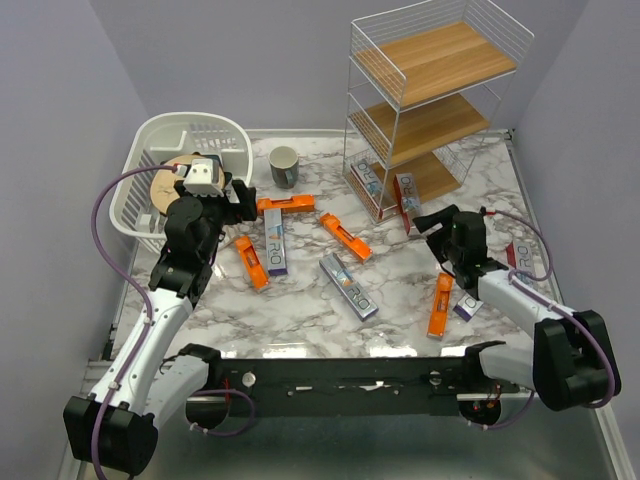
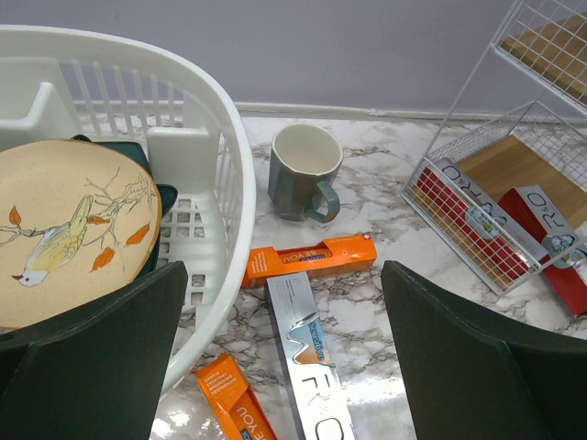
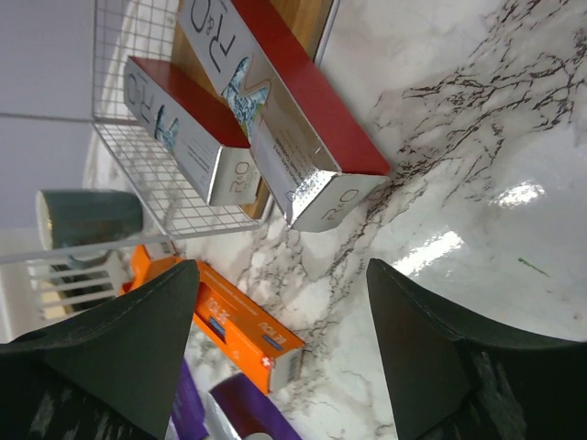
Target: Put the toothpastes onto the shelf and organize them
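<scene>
The white wire shelf stands at the back right. On its bottom board lies one silver-red toothpaste. A second silver-red one pokes out of that tier, its end down on the marble. My right gripper is open just in front of that end, nothing between its fingers. Orange toothpastes and silver-purple ones lie scattered over the table. My left gripper hangs open above an orange box and a silver box, beside the basket.
A white plastic dish basket holding a bird-pattern plate fills the back left. A grey mug stands between basket and shelf. More boxes lie by my right arm. Walls close in on three sides.
</scene>
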You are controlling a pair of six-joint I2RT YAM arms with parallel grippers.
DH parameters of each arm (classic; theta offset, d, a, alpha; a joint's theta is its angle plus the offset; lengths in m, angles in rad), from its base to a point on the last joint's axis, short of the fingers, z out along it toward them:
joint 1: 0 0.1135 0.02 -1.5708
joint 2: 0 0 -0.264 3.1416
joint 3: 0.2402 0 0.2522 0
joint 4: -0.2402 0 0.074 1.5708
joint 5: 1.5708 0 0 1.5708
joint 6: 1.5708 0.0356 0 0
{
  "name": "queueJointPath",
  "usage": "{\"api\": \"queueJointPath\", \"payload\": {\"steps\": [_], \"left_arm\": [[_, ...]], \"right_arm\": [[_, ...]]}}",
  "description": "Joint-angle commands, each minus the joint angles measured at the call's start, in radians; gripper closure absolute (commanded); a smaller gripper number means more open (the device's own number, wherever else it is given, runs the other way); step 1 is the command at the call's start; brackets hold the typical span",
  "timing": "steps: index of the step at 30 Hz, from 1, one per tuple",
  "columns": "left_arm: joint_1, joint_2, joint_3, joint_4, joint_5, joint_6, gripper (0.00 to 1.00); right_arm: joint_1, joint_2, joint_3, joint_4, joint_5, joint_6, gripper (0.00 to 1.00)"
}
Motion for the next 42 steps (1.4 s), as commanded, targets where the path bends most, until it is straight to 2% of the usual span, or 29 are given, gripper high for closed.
{"api": "queueJointPath", "payload": {"steps": [1, 8, 14, 24, 37, 42], "left_arm": [[0.005, -0.017, 0.024, 0.003, 0.012, -0.003, 0.01], [0.005, -0.016, 0.022, 0.005, 0.011, 0.0, 0.01], [0.005, -0.01, 0.024, 0.003, 0.012, -0.001, 0.01], [0.005, 0.004, 0.03, 0.002, 0.018, -0.001, 0.01], [0.008, 0.015, 0.033, 0.0, 0.03, -0.006, 0.01], [0.014, 0.021, 0.034, 0.0, 0.038, -0.011, 0.01]], "right_arm": [[-0.006, 0.019, -0.045, 0.162, 0.069, 0.222, 0.19], [-0.005, 0.164, -0.038, 0.239, 0.043, 0.311, 0.23], [-0.005, 0.257, -0.05, 0.333, 0.066, 0.345, 0.31], [-0.026, 0.35, 0.053, 0.324, 0.077, 0.226, 0.37], [-0.108, 0.496, 0.231, 0.307, -0.092, -0.003, 0.41], [-0.108, 0.533, 0.271, 0.304, -0.11, -0.012, 0.43]]}}
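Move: The toothpaste box just let go lies skewed on the bottom shelf, its near end jutting out over the table. Its middle is about 10 cm ahead of the open right hand, 4 cm left and 4 below. The first shelved box lies some 9 cm left of it and 3 cm farther out. The orange box on the table is about 19 cm left of the hand and 1 cm ahead, lower down. From the left hand the skewed box is roughly 44 cm right, 10 ahead and 22 below. The skewed toothpaste box is pushed deeper along the bottom shelf by the right hand. The hand first sinks about 4 cm while easing forward, rolling some 15 degrees, turning slightly clockwise and partly closing its fingers, then drives forward to about 10 cm in all. It veers a little right on the way and ends rising slightly as the roll undoes, with one fingertip against the box's near end rather than pinching it. ##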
